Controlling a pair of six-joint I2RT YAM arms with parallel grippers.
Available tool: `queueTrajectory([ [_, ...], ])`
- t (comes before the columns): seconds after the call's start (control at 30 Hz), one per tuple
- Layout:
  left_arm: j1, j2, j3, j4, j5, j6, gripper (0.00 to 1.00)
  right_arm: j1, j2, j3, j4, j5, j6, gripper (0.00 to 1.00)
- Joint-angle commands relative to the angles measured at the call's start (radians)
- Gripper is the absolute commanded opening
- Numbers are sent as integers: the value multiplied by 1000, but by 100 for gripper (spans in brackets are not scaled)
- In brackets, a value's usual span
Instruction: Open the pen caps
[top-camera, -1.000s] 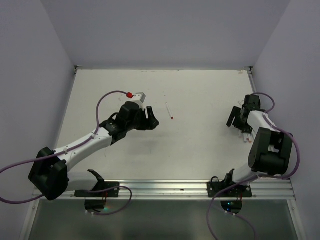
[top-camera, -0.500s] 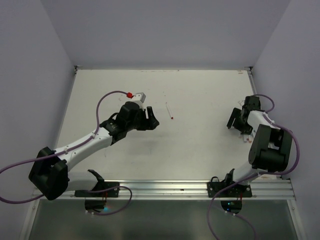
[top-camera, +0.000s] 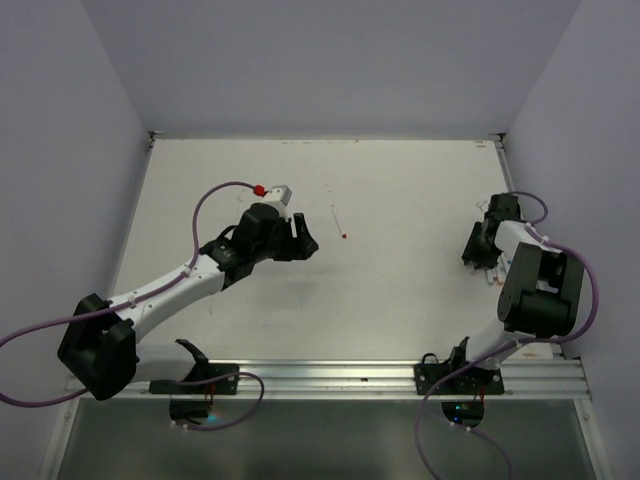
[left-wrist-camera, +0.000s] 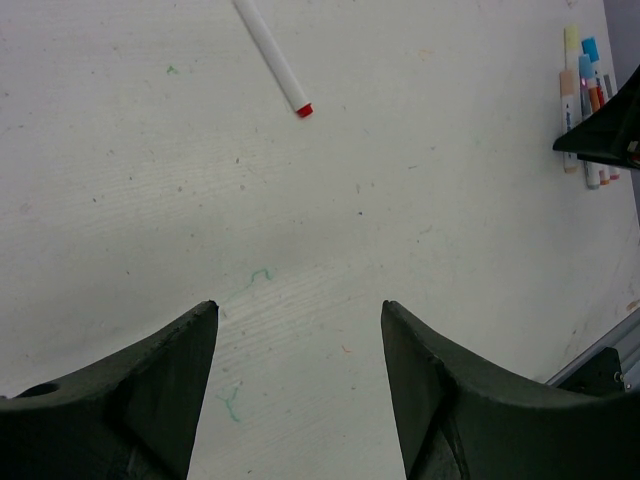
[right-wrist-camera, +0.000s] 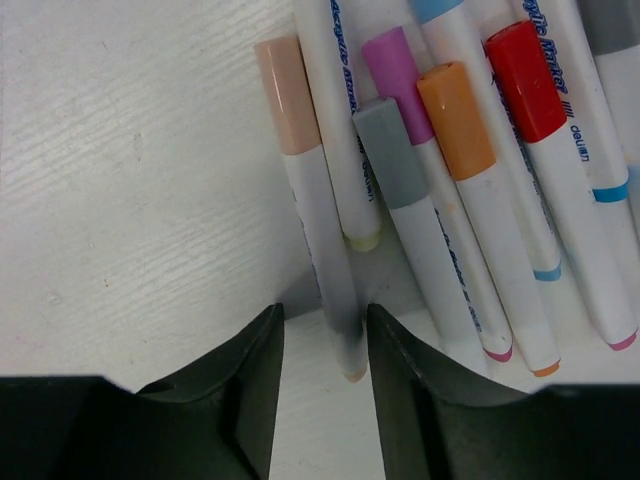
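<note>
Several white pens lie side by side on the table at the right, seen close in the right wrist view, with a peach cap (right-wrist-camera: 287, 95), a pink-purple cap (right-wrist-camera: 395, 80), a grey cap (right-wrist-camera: 388, 152), an orange cap (right-wrist-camera: 455, 118) and a red cap (right-wrist-camera: 525, 78) still on them. My right gripper (right-wrist-camera: 322, 310) (top-camera: 478, 252) straddles the barrel of the peach-capped pen (right-wrist-camera: 325, 230). One finger touches it and a gap shows at the other. Alone at mid-table lies a single pen with a red end (top-camera: 339, 222) (left-wrist-camera: 272, 58). My left gripper (left-wrist-camera: 299, 305) (top-camera: 305, 240) hovers open and empty near it.
The pen cluster (left-wrist-camera: 585, 110) sits close to the table's right edge and the right wall. An aluminium rail (top-camera: 350, 375) runs along the near edge. Small green scribbles (left-wrist-camera: 260, 275) mark the tabletop. Purple cables loop off both arms.
My right gripper has come down onto the pen cluster and its jaws have narrowed around the peach-capped pen. The left arm has not moved.
</note>
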Motion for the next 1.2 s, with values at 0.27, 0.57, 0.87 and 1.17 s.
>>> queueTrajectory([
  [0.27,1,-10,0,3,-8,6,69,31,12,2,-34,-13,-5,3],
  [0.57,19,-12,107,-63,-13,42,69,327,-137,111,-132,67,-17,0],
  [0.87,123,48,197,12,344,57,66,522,-367,62,-103,-305,-5,0],
  [1.17,175,129,179,274,592,-119,65,718,-424,30,73,-568,82,0],
])
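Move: The peach-capped pen's middle lies about 4 cm ahead of the right hand, 1 cm lower, its plain end already between the open fingers. From that hand the yellow-ended pen is some 9 cm ahead in line with it, the grey-capped pen 3 cm ahead and 3 cm right, the orange-capped one 2 ahead and 5 right. From the left hand the peach-capped pen is roughly 42 cm right, 6 ahead and 13 below; the uncapped red pen is 13 ahead, 8 right and 14 below. Staying low at first, the right hand closes on the peach-capped pen near its plain end, then sweeps left nearly 30 cm towards the left hand, rising about 15 cm and ending slightly back, turning counter-clockwise with fingers tilting up towards level. The left hand, still open, starts later: up, with some forward and right, rolling its left side down. ##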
